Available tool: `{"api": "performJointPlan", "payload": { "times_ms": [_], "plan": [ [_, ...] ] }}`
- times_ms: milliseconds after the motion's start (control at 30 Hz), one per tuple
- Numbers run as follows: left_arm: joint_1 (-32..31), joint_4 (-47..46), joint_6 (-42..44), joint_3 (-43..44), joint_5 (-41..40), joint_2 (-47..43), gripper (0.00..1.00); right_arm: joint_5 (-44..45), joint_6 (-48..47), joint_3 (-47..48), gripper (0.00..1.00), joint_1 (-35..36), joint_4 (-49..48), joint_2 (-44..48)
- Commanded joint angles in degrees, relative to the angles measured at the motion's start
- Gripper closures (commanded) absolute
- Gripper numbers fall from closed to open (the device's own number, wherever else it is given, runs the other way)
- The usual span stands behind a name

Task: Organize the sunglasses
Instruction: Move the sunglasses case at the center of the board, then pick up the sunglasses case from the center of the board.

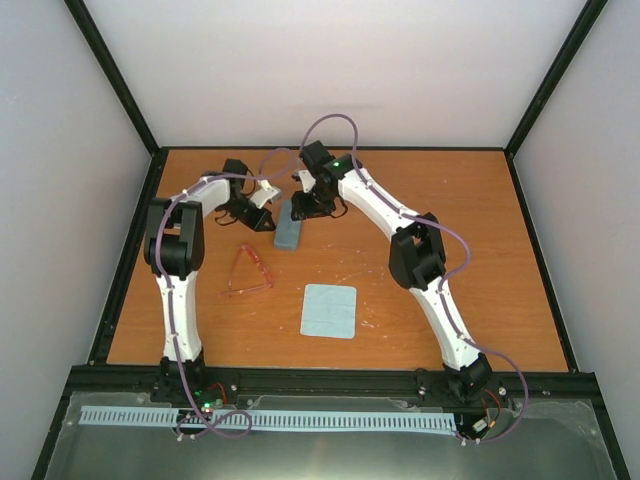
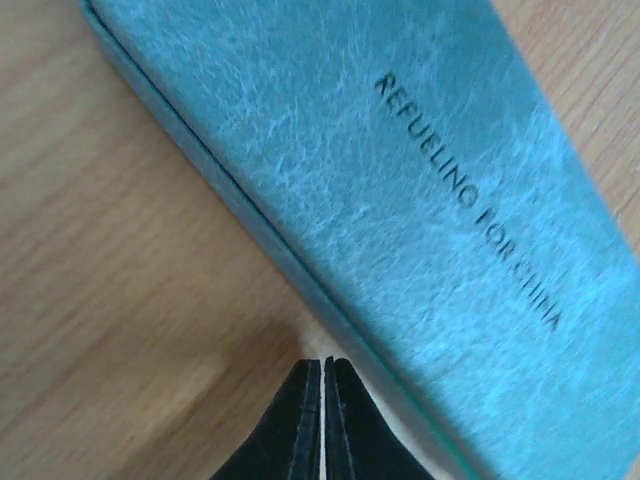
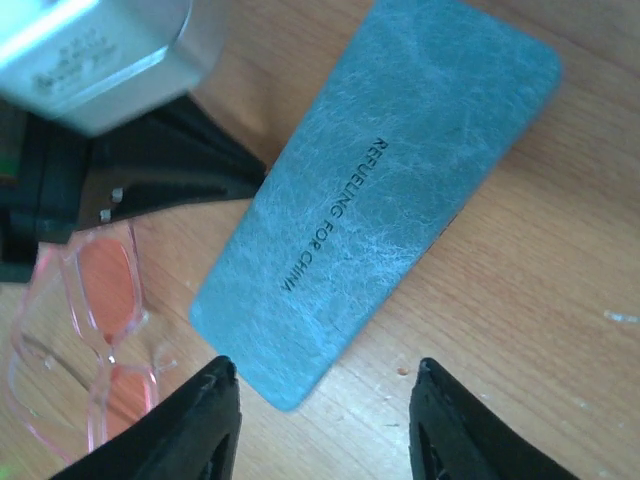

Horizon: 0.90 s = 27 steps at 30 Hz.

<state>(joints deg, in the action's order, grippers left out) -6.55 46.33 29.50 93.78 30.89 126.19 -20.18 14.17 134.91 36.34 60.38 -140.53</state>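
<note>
The sunglasses [image 1: 248, 272], thin and red-pink, lie on the wooden table left of centre; in the right wrist view the sunglasses [image 3: 100, 300] show at the lower left. The closed grey-blue case [image 1: 288, 226] lies flat behind them. My left gripper [image 2: 323, 365] is shut and empty, its tips on the table right beside the long edge of the case [image 2: 400, 200]. My right gripper [image 3: 325, 372] hangs open over the near end of the case [image 3: 380, 190], with nothing between its fingers. The left gripper [image 3: 200, 165] also shows there, at the case's left side.
A flat light-blue square cloth [image 1: 329, 311] lies on the table [image 1: 450, 260] near the front centre. Both arms lean in toward the back middle, their grippers close together around the case. Black frame rails edge the table.
</note>
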Motion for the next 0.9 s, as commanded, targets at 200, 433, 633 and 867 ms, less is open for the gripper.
{"api": "performJointPlan", "payload": {
  "times_ms": [200,433,633,867],
  "plan": [
    [-3.98,-0.81,0.96,-1.91,-0.46,0.24,0.93,0.75,-1.86,0.93,0.35,-0.83,2.98,-0.37],
    [-6.42,-1.81,-2.46,1.51,3.81,0.70,0.90,3.12,-3.85,0.72,0.30,-0.83,2.56,-0.96],
    [-5.49,-3.01,-2.99,0.51,0.37,-0.94,0.61,6.85,-9.47,0.46,0.28,-0.83,2.55,-1.95],
    [2.40,-6.84,-5.16,-3.72,-0.45,-7.67,0.31,8.33,-16.39,-1.20,0.26,-0.83,1.49,-1.49]
  ]
}}
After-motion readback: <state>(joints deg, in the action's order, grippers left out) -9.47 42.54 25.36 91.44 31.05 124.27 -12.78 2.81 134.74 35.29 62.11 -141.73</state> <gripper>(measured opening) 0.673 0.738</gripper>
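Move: The sunglasses case lies lengthwise fore and aft. Its middle is about 4 cm right of the left fingertips, level with them fore and aft and roughly 1 cm lower. From the right hand, the case's middle is some 4 cm left, 2 cm ahead and 8 cm down. The sunglasses sit about 13 cm back and 6 cm left of the left hand, the pale cloth roughly 23 cm back and 14 cm right of it. Rightward and slightly back, the left hand pushes the case's left side with its nearly shut fingertips for about 5 cm, then retreats some 2.5 cm left, clear of the case, opening its fingers. Above the case, the right hand spreads its fingers, drifts some 3 cm right, then sinks 2 cm while tilting nearer to vertical. ##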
